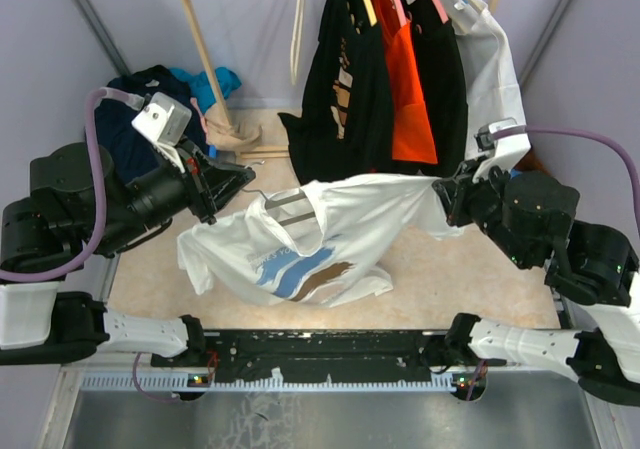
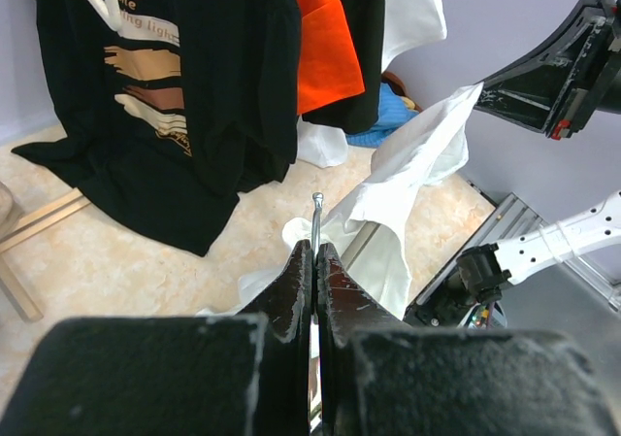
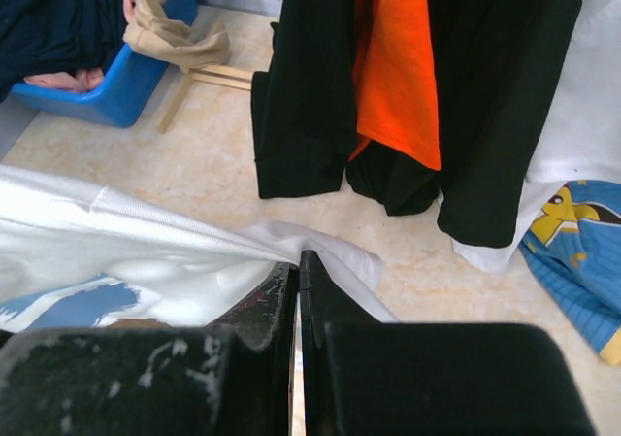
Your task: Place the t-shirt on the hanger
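The white t-shirt (image 1: 330, 229) with a blue and brown print hangs stretched above the floor between my two grippers. Inside its neck opening show the pale arms of the hanger (image 1: 288, 201). My left gripper (image 1: 225, 187) is shut on the hanger's silver wire hook (image 2: 316, 213), which sticks up between the closed jaws of the left gripper (image 2: 315, 253). My right gripper (image 1: 447, 197) is shut on the t-shirt's right edge. In the right wrist view the t-shirt cloth (image 3: 146, 251) bunches into the closed tips of the right gripper (image 3: 298, 264). The t-shirt (image 2: 412, 164) also shows past the left fingers.
A rack at the back holds a black shirt (image 1: 335, 99), an orange one (image 1: 405, 79) and a plain white one (image 1: 490, 69). A blue bin (image 3: 126, 77) with dark navy clothes (image 1: 135, 119) stands back left, beside the rack's wooden leg (image 1: 205, 59). A blue cartoon garment (image 3: 582, 251) lies on the floor.
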Available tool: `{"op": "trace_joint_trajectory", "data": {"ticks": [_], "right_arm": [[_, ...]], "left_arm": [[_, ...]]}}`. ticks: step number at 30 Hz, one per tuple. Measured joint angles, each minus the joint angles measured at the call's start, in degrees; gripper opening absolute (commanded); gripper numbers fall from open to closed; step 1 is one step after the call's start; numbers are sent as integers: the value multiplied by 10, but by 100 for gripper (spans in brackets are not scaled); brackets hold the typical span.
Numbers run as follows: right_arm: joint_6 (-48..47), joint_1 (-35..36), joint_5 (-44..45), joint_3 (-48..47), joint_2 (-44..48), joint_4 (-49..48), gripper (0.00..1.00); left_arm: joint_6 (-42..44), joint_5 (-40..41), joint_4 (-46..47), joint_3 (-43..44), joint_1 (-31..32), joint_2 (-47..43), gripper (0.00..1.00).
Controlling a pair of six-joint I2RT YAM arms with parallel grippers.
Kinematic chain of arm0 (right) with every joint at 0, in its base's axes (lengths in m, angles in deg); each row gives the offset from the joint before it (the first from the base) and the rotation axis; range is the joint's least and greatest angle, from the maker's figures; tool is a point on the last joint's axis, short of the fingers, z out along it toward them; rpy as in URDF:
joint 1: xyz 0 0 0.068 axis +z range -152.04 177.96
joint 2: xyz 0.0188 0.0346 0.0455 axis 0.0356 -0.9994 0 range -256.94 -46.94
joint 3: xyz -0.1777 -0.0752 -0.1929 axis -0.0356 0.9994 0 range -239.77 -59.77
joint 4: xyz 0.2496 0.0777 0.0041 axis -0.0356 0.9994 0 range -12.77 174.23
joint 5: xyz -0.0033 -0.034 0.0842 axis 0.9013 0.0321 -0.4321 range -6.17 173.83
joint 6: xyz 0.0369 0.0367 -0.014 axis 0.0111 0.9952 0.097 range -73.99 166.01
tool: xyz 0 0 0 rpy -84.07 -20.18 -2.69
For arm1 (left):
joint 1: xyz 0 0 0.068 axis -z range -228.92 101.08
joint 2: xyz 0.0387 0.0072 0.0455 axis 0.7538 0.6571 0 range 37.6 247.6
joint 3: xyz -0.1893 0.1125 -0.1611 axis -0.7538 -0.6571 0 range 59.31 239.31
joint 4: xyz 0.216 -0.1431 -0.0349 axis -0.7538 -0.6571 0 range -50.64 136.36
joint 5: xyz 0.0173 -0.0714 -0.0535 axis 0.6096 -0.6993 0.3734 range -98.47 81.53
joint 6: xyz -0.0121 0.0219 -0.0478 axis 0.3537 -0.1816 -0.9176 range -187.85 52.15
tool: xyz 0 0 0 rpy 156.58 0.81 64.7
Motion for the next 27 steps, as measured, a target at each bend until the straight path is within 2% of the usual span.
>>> {"op": "trace_joint_trajectory", "data": {"ticks": [9,10,12,13,15,18,27], "right_arm": [[12,0,32,-3,-2,27,1],[12,0,32,-4,-1,28,10],[11,0,26,-8,-1,31,44],[12,0,20,-10,-1,34,56],[6,0,-1,-14,-1,34,74],[-14,0,-52,-26,6,24,80],[-78,0,-269,-52,34,-34,80]], "left_arm": [[-2,-2,2,0,0,1,0],[-2,-3,3,0,0,3,0],[-2,-5,3,0,0,6,0],[-2,-7,3,0,0,7,0],[-2,-10,2,0,0,13,0],[-2,-23,0,3,0,25,0],[-2,-94,-18,4,0,77,0]]}}
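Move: The right hand holds the t-shirt's right shoulder stretched out taut; the hanger bars showing in the t-shirt's collar lie about 22 cm to its left, roughly level and slightly lower. The orange shirt hangs some 25 cm ahead of this hand and 6 cm left. From the left hand, shut on the hanger's hook, those bars are about 6 cm right, 3 cm back and 8 cm below; the black printed shirt is some 24 cm ahead and 14 cm right. The right fingers still pinch the t-shirt's shoulder and ease it barely a centimetre farther right, then open wide and let go; that hand backs off about 6 cm, rising 5 cm and turning nearly 30 degrees counter-clockwise. As it leaves, the left hand, keeping its grip on the hanger hook, carries the hanger about 6 cm right and 4 cm down. ##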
